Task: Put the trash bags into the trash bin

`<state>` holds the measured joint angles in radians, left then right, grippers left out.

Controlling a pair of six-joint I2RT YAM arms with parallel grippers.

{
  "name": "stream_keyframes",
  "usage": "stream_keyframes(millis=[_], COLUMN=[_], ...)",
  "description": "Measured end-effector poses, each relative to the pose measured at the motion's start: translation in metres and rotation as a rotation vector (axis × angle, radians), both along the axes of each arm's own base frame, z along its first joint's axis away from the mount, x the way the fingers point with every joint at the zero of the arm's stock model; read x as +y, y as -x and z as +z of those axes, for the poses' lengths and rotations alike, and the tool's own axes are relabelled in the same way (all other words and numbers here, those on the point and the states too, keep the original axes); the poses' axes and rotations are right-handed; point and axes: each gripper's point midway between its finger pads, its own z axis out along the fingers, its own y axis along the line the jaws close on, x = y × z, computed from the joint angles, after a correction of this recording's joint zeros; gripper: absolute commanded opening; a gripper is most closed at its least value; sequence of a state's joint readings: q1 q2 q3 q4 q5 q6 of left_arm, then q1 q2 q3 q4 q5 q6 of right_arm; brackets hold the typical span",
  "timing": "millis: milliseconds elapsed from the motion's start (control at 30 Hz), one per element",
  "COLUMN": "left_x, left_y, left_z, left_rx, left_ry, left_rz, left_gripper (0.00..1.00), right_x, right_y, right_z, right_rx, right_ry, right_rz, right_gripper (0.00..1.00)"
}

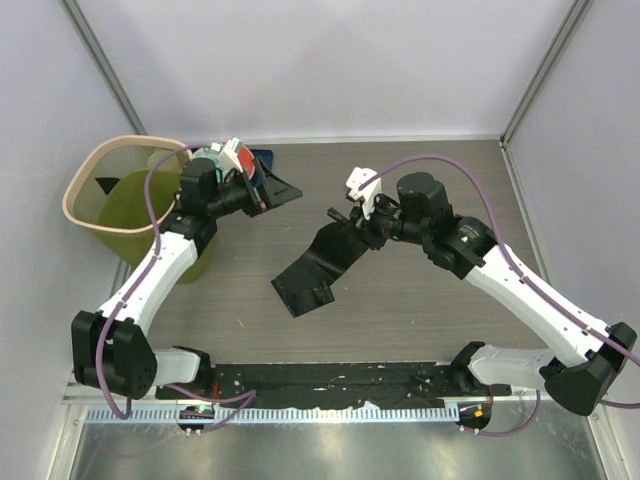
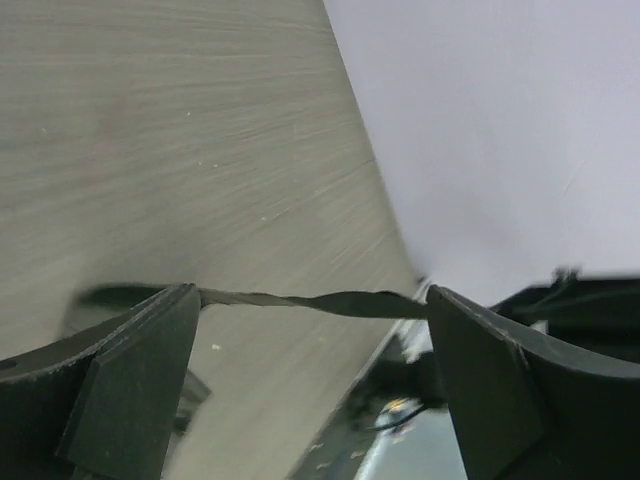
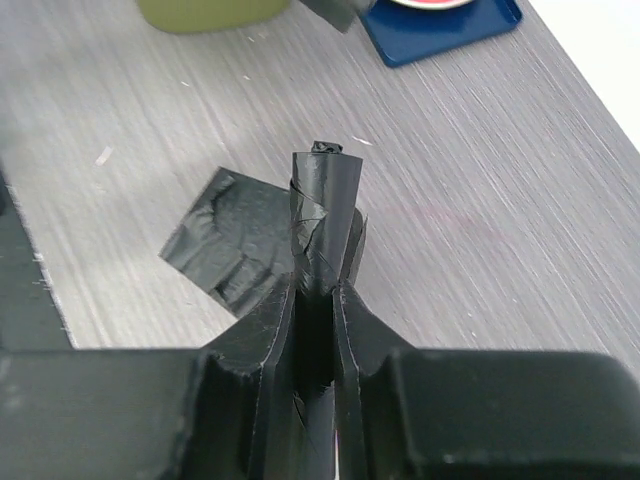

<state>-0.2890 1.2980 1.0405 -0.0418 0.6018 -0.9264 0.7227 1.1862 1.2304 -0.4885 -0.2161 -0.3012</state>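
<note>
My right gripper (image 1: pixel 352 232) (image 3: pixel 318 290) is shut on a black trash bag (image 1: pixel 310 275) (image 3: pixel 322 190). The bag's rolled end sticks out past the fingertips and its flat part lies on the table mid-way between the arms. My left gripper (image 1: pixel 272 190) (image 2: pixel 310 300) stands wide open beside the trash bin (image 1: pixel 75 185). The thin black strip seen between its two fingertips is the bag in my right gripper, edge-on beyond them. The bin is olive-green with a pale rim, at the far left. A dark piece (image 1: pixel 105 186) shows inside it.
A dark blue mat (image 1: pixel 262 160) (image 3: pixel 440 30) with a red-and-teal plate (image 1: pixel 235 155) lies at the back, just behind my left gripper. White walls close in the table on three sides. A black rail (image 1: pixel 340 382) runs along the near edge.
</note>
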Motion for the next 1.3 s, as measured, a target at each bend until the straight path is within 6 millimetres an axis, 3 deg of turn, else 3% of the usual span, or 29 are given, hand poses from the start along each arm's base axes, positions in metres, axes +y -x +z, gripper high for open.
stream_keyframes(millis=[100, 300, 567, 633, 667, 733, 767, 967, 1100, 1300], left_x=[0.005, -0.013, -0.055, -0.064, -0.068, -0.072, -0.073, -0.074, -0.072, -0.055], left_y=[0.010, 0.072, 0.103, 0.103, 0.103, 0.102, 0.103, 0.117, 0.131, 0.139], left_z=[-0.001, -0.012, 0.002, 0.004, 0.004, 0.001, 0.000, -0.006, -0.013, -0.082], left_rx=[-0.217, -0.609, -0.877, -0.899, -0.901, -0.893, -0.885, -0.908, -0.966, -0.762], left_ry=[-0.106, -0.195, -0.179, -0.168, -0.162, -0.153, -0.148, -0.132, -0.151, -0.239], left_rz=[-0.155, -0.527, -0.706, -0.721, -0.728, -0.739, -0.746, -0.816, -0.859, -0.910], left_gripper=[1.00, 1.00, 0.99, 0.89, 0.62, 0.27, 0.01, 0.00, 0.00, 0.00], right_x=[0.004, 0.016, 0.028, 0.029, 0.030, 0.030, 0.030, 0.021, 0.008, -0.020], right_y=[0.013, 0.033, 0.057, 0.061, 0.062, 0.064, 0.064, 0.059, 0.041, 0.006], right_z=[0.016, 0.052, 0.064, 0.066, 0.067, 0.069, 0.070, 0.082, 0.084, 0.131], right_rx=[0.028, 0.083, 0.164, 0.173, 0.179, 0.181, 0.181, 0.156, 0.228, 0.177], right_ry=[-0.071, -0.207, -0.283, -0.296, -0.301, -0.309, -0.313, -0.344, -0.397, -0.585], right_rz=[0.056, 0.163, 0.273, 0.291, 0.297, 0.303, 0.303, 0.254, 0.164, 0.058], right_gripper=[0.01, 0.01, 0.01, 0.01, 0.01, 0.01, 0.01, 0.01, 0.01, 0.01])
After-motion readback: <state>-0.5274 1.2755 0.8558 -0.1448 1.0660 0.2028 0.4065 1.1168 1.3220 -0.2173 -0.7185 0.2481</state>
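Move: The open left hand goes for the bag sheet hanging from the roll: its upper part lies about 11 cm to that hand's right, 7 cm back and 9 cm lower. The roll stands some 17 cm right and 7 cm back, level with the hand; the bin is roughly 32 cm left, 8 cm ahead, its middle 14 cm lower. From the right hand, which holds the roll, that part of the sheet is about 6 cm left, straight below otherwise, some 9 cm down. Bring the open left gripper back about 11 cm and right to the hanging sheet, rolling it and swinging it clockwise until the fingers point right, and pinch the sheet shut near the roll. Meanwhile keep the right grip on the roll, drawing it back and up, then forward, right and up, about 13 cm higher in all, as the left pulls the pinched sheet down and slightly back. ##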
